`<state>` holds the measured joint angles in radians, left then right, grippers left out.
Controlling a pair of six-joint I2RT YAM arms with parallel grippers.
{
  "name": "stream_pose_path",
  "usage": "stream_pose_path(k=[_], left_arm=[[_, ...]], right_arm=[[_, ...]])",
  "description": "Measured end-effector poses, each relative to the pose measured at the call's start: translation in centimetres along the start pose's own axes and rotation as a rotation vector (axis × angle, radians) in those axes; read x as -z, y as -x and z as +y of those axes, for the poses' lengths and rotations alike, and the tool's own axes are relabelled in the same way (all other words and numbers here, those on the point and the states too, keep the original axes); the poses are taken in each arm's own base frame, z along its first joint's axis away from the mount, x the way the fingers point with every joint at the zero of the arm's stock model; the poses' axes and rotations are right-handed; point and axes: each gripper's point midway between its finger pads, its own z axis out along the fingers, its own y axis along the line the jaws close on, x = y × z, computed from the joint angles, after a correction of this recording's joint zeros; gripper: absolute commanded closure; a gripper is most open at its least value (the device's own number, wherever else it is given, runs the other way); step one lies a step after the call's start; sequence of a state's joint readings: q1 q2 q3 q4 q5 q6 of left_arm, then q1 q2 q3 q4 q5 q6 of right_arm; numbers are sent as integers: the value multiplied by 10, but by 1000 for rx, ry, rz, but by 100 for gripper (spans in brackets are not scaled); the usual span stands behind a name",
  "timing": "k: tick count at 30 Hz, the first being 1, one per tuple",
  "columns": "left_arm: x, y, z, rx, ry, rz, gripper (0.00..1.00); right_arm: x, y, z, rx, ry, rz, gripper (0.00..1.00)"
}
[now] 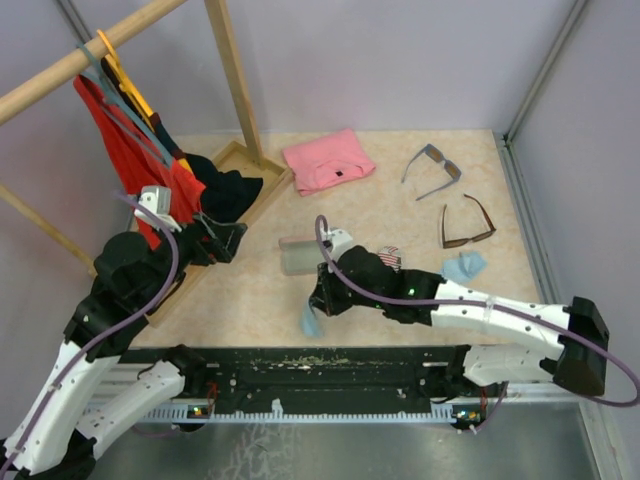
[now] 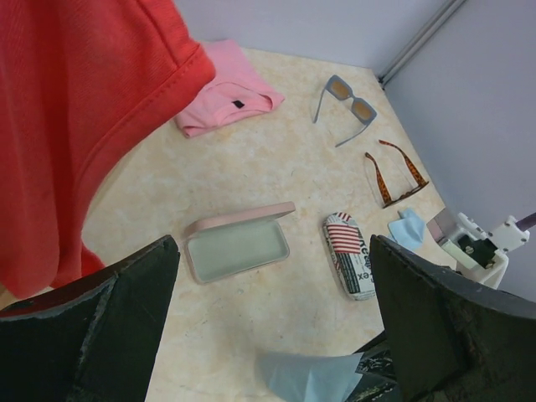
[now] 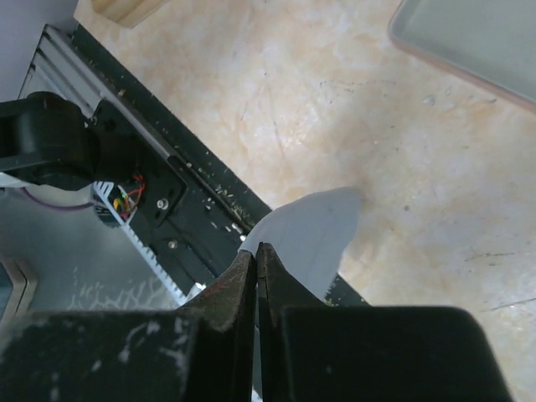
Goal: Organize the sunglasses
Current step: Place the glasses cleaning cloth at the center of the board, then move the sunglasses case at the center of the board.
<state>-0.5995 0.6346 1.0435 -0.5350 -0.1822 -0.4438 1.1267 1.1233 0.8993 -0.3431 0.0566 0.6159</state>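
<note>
The grey-blue sunglasses [image 1: 432,168] [image 2: 346,107] lie open at the back right of the table. The brown sunglasses [image 1: 467,225] [image 2: 395,174] lie just in front of them. My right gripper [image 1: 318,300] [image 3: 257,251] is shut on a corner of a light blue cloth [image 1: 310,322] [image 3: 314,234] [image 2: 310,377], near the table's front edge. An open pink case [image 1: 298,255] [image 2: 237,245] lies behind it, and a flag-patterned case [image 1: 390,258] [image 2: 350,255] is shut. My left gripper [image 1: 228,240] [image 2: 272,327] hangs open and empty at the left.
A second light blue cloth [image 1: 464,267] [image 2: 408,228] lies beside the brown pair. A folded pink shirt [image 1: 328,160] is at the back. A wooden rack [image 1: 235,75] with a hanging red garment [image 1: 125,150] stands at the left. The black rail [image 3: 193,197] runs along the front edge.
</note>
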Motion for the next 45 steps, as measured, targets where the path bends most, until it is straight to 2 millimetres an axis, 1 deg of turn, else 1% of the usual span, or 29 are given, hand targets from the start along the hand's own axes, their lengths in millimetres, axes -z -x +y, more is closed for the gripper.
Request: stream_pose_path(k=[3, 4, 6, 8, 11, 12, 13, 14, 16, 18, 22, 25, 27, 30, 32, 36, 42, 45], left_arm=[[1, -6, 6, -2, 19, 9, 0], [1, -10, 8, -4, 26, 19, 0], [-2, -21, 13, -7, 43, 48, 0], [-5, -31, 18, -11, 56, 75, 0], [-9, -46, 24, -14, 73, 110, 0], [-11, -51, 26, -15, 76, 121, 0], [-12, -56, 28, -17, 79, 134, 0], [-13, -61, 30, -19, 83, 144, 0], [-15, -73, 33, -23, 87, 169, 0], [-18, -87, 39, -28, 96, 200, 0], [-21, -108, 47, -36, 112, 250, 0], [-24, -120, 52, -40, 122, 275, 0], [-26, -125, 54, -41, 124, 285, 0], [-29, -134, 57, -40, 129, 301, 0], [-30, -139, 59, -35, 134, 312, 0], [-31, -150, 62, -28, 136, 332, 0], [-32, -171, 64, -26, 125, 394, 0], [-33, -183, 63, -20, 106, 438, 4]], right_arm=[[-11, -13, 6, -34, 0, 37, 100], [-14, -13, 3, -51, -11, 40, 100], [-27, -14, -9, -98, -44, 46, 100], [-41, -19, -32, -144, -94, 55, 100], [-60, -39, -85, -218, -228, 103, 100], [-66, -51, -104, -232, -285, 134, 96], [-67, -50, -114, -248, -311, 134, 88], [-69, -55, -125, -255, -342, 146, 80], [-73, -60, -136, -255, -382, 157, 72], [-74, -62, -143, -248, -409, 157, 68], [-71, -58, -153, -233, -465, 126, 63], [-64, -59, -166, -232, -520, 112, 61], [-57, -64, -178, -247, -549, 112, 59], [-44, -75, -201, -281, -606, 116, 55], [-38, -73, -207, -300, -616, 96, 53], [-27, -71, -219, -327, -639, 71, 53], [-2, -75, -256, -322, -801, 81, 52], [9, -72, -273, -312, -860, 77, 52]])
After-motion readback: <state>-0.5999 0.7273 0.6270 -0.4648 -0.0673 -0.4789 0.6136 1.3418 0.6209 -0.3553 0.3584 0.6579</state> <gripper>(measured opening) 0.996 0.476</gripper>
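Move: The light-blue cleaning cloth still hangs from the right hand's shut fingers; its spot on the bare board lies about 6 cm ahead of that hand, 3 cm to the right and 18 cm below. The open pink case stands some 18 cm ahead and 1 cm right of the hand, the flag-print pouch about 13 cm ahead and 18 cm right. From the left hand, the spot is roughly 11 cm right, 1 cm back and 34 cm below. The cloth is lowered some 15 cm to the board, forward and a little right, and the right fingers open to about half and let go of it. That hand then sweeps low to its right, about 15 cm and slightly forward, turning clockwise, until its open fingertips are close against the pouch's near side. The empty left hand, wide open, sinks about 20 cm, tipping down. ##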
